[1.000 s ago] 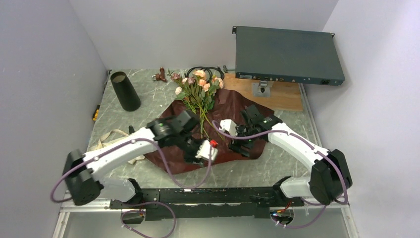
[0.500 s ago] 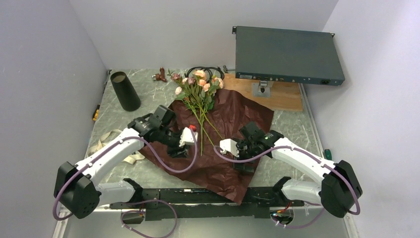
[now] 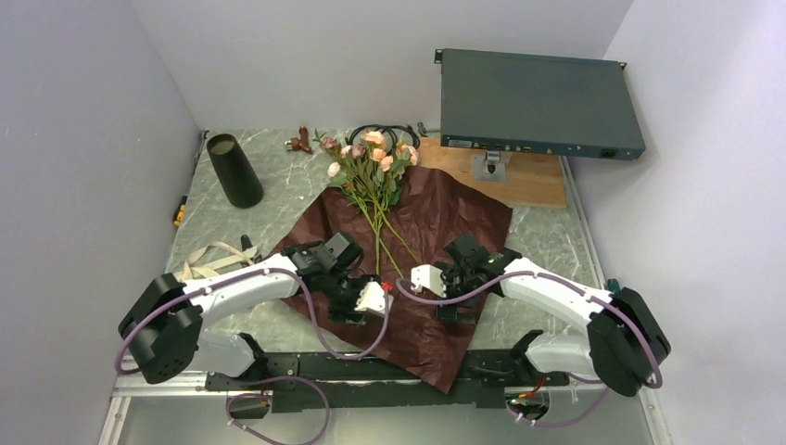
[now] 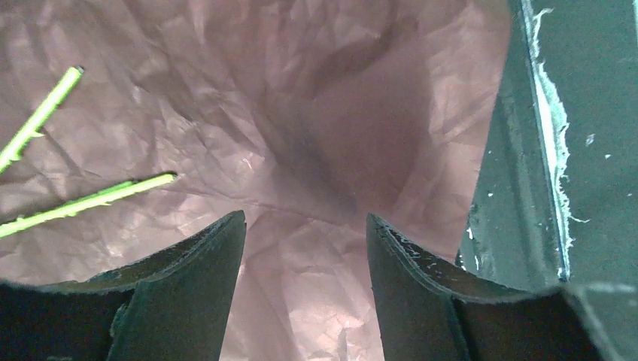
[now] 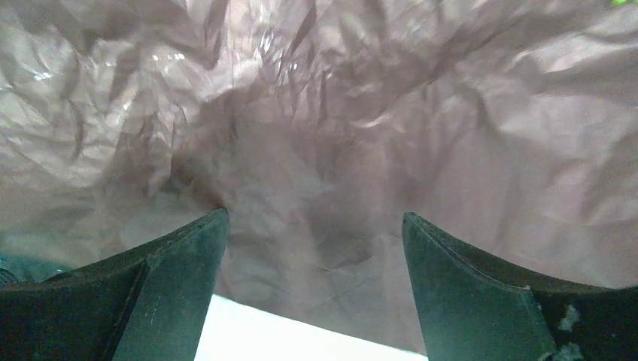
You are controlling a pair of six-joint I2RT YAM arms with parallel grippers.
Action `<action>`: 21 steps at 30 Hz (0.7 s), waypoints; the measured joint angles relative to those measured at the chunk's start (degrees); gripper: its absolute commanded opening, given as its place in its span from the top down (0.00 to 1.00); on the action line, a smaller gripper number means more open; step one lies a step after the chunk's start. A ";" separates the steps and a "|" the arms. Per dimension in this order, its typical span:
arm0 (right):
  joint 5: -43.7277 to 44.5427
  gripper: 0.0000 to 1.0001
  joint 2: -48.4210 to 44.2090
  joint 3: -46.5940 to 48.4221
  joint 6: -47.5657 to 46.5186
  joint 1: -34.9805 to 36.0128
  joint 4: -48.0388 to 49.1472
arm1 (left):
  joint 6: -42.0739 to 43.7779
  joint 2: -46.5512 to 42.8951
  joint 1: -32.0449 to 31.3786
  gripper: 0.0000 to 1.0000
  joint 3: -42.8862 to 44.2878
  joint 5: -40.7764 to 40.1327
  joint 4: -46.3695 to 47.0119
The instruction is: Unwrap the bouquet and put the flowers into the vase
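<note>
The bouquet is unwrapped: its crinkled maroon paper (image 3: 445,209) lies spread flat on the table. The flowers (image 3: 371,158), pink and peach roses, rest on the paper's far part, their thin green stems (image 3: 378,243) pointing toward me. Two stem ends (image 4: 98,199) show at the left of the left wrist view. The dark vase (image 3: 234,170) stands upright at the far left, apart from everything. My left gripper (image 3: 352,309) (image 4: 305,218) hovers open over the paper's near left part. My right gripper (image 3: 456,311) (image 5: 316,214) is open over the near right part. Neither holds anything.
A beige ribbon (image 3: 211,261) lies loose on the table left of the paper. At the far right a black rack unit (image 3: 538,102) sits over a wooden board (image 3: 533,181). A coiled black cable (image 3: 380,135) lies behind the roses. The paper's near corner (image 3: 443,366) overhangs the front rail.
The paper has been spread toward the near edge, its corner now over the front rail. Both grippers moved nearer me and their jaws widened. The flowers stayed put.
</note>
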 measured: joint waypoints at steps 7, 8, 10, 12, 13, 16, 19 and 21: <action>1.38 0.13 5.40 -1.42 -1.33 0.00 1.22 | 1.40 3.63 -0.04 0.32 -2.03 -3.21 0.37; 1.40 0.13 5.60 -1.31 -1.49 0.00 1.14 | 1.97 3.63 0.28 0.33 -2.95 -3.56 0.28; 1.49 0.13 5.86 -1.07 -1.81 0.00 0.90 | 2.60 3.63 1.36 0.32 -4.72 -3.87 -0.11; 1.66 0.13 6.25 -0.76 -2.27 0.09 0.52 | 3.19 3.63 3.32 0.32 -5.68 -4.07 -1.31; 1.73 0.14 6.40 -0.66 -2.54 0.13 0.37 | 3.63 3.61 4.37 0.32 -5.79 -3.82 -1.97; 2.05 0.14 6.88 -0.22 -3.93 0.26 -0.50 | 4.81 3.06 6.38 0.32 -5.79 -3.96 -3.98; 2.34 0.14 6.99 -0.04 -5.20 0.26 -1.46 | 5.92 1.11 7.39 0.32 -5.84 -4.46 -7.26; 2.60 0.14 6.99 0.02 -5.77 0.26 -2.21 | 6.43 -0.81 8.72 0.32 -5.84 -4.44 -9.66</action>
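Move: The opened wrapper lies under both hands: its middle is some 8 cm ahead, 9 cm right and 6 cm below the left hand. From the right hand it is about 8 cm ahead, 13 cm left and 3 cm below. The flower stem ends lie roughly 6 cm ahead and 9 cm right of the left hand. The wrapper's left corner is some 17 cm to that hand's left and 3 cm farther out. Down, then left across the wrapper, the left hand sinks about 5 cm and sweeps nearly 8 cm towards its left corner, rising slightly at the end, fingertips swinging some 10 degrees left to point more steeply down. The right hand drops 2.5 cm, sets its spread fingertips on the wrapper and stays low, edging under 2 cm right. Both grippers stay open. ##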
